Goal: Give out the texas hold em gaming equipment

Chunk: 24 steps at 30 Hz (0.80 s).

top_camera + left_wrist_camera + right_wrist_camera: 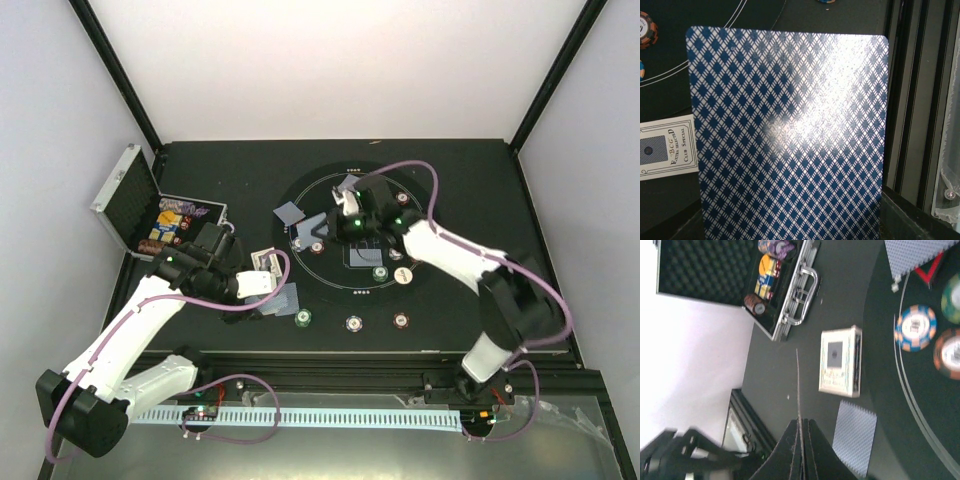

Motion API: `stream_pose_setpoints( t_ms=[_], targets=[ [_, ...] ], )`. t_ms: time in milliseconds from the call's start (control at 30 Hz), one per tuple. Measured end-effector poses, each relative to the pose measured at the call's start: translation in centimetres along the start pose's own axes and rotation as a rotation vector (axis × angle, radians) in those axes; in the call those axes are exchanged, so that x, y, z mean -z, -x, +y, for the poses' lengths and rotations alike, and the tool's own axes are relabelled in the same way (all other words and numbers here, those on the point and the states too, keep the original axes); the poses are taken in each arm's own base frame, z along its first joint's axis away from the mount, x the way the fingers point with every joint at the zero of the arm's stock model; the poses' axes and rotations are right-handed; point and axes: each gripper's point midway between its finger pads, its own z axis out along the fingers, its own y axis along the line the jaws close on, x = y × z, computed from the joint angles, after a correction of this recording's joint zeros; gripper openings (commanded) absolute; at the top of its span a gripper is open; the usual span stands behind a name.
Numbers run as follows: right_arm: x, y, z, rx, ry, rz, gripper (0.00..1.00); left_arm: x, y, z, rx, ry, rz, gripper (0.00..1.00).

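My left gripper (270, 288) hovers at the mat's near-left edge. A blue diamond-backed playing card (790, 135) fills the left wrist view and hides the fingers; from above it (284, 301) sticks out of the gripper. My right gripper (801, 424) is shut on another card (798, 385), seen edge-on, and is over the mat's middle (345, 220). The white card box (839, 360) lies left of the mat. Striped chips (915, 327) and a red triangle marker (930, 271) lie on the mat.
The open silver case (150, 205) with chips stands at the far left. On the round black mat (420, 200) lie more cards (290, 212), face-down cards in the middle (362, 257), and chips along its near edge (354, 323). A loose card (855, 436) lies near the box.
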Motion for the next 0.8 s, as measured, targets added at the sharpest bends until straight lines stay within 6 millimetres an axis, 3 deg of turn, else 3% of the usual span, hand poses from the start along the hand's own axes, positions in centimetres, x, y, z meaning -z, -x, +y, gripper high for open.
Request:
stream_pose_setpoints(
  t_ms=[100,233,433,500,633,800],
  targets=[
    [-2.7,3.7,-0.7,0.008,-0.017,0.006,0.02,0.0,0.0,0.0,0.004,0.000,0.000,0.02],
    [-8.1,8.5,-2.7,0.008,-0.038,0.023,0.01,0.0,0.0,-0.1,0.007,-0.002,0.001,0.02],
    [-15.3,11.8,-7.4,-0.039,-0.081,0.063,0.02,0.0,-0.1,-0.2,0.016,-0.004,0.003,0.02],
    [-17.0,12.2,-8.8,-0.061,-0.091,0.072,0.07,0.0,-0.1,-0.2,0.018,-0.006,0.005,0.02],
    [-18.7,12.3,-10.7,-0.100,-0.111,0.088,0.27,0.1,-0.2,-0.4,0.020,-0.010,0.008,0.02],
    [-18.0,12.2,-10.6,-0.109,-0.120,0.092,0.40,0.2,-0.3,-0.5,0.019,-0.009,0.008,0.02]
  ],
)
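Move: The right gripper already pinches a face-down card. The dealt card it is bound for lies about 16 cm ahead, 10 cm to its left and 15 cm below, covering most of the red triangle. On the table at that same depth, the blue-edged chip is roughly 6 cm ahead and 7 cm left, the orange chip 5 cm ahead and 3 cm left. From the left gripper, which holds cards, that dealt card is some 30 cm ahead, 7 cm right and 10 cm down. Sweep the right gripper forward and to the left towards the dealt card at the mat's far left edge, some 20 cm across, curving down about 14 cm as it goes, with the held card kept pinched. Once low over the dealt card, stop and open the fingers about a third of the way to release the held card. Keep the left gripper practically still with its cards. ##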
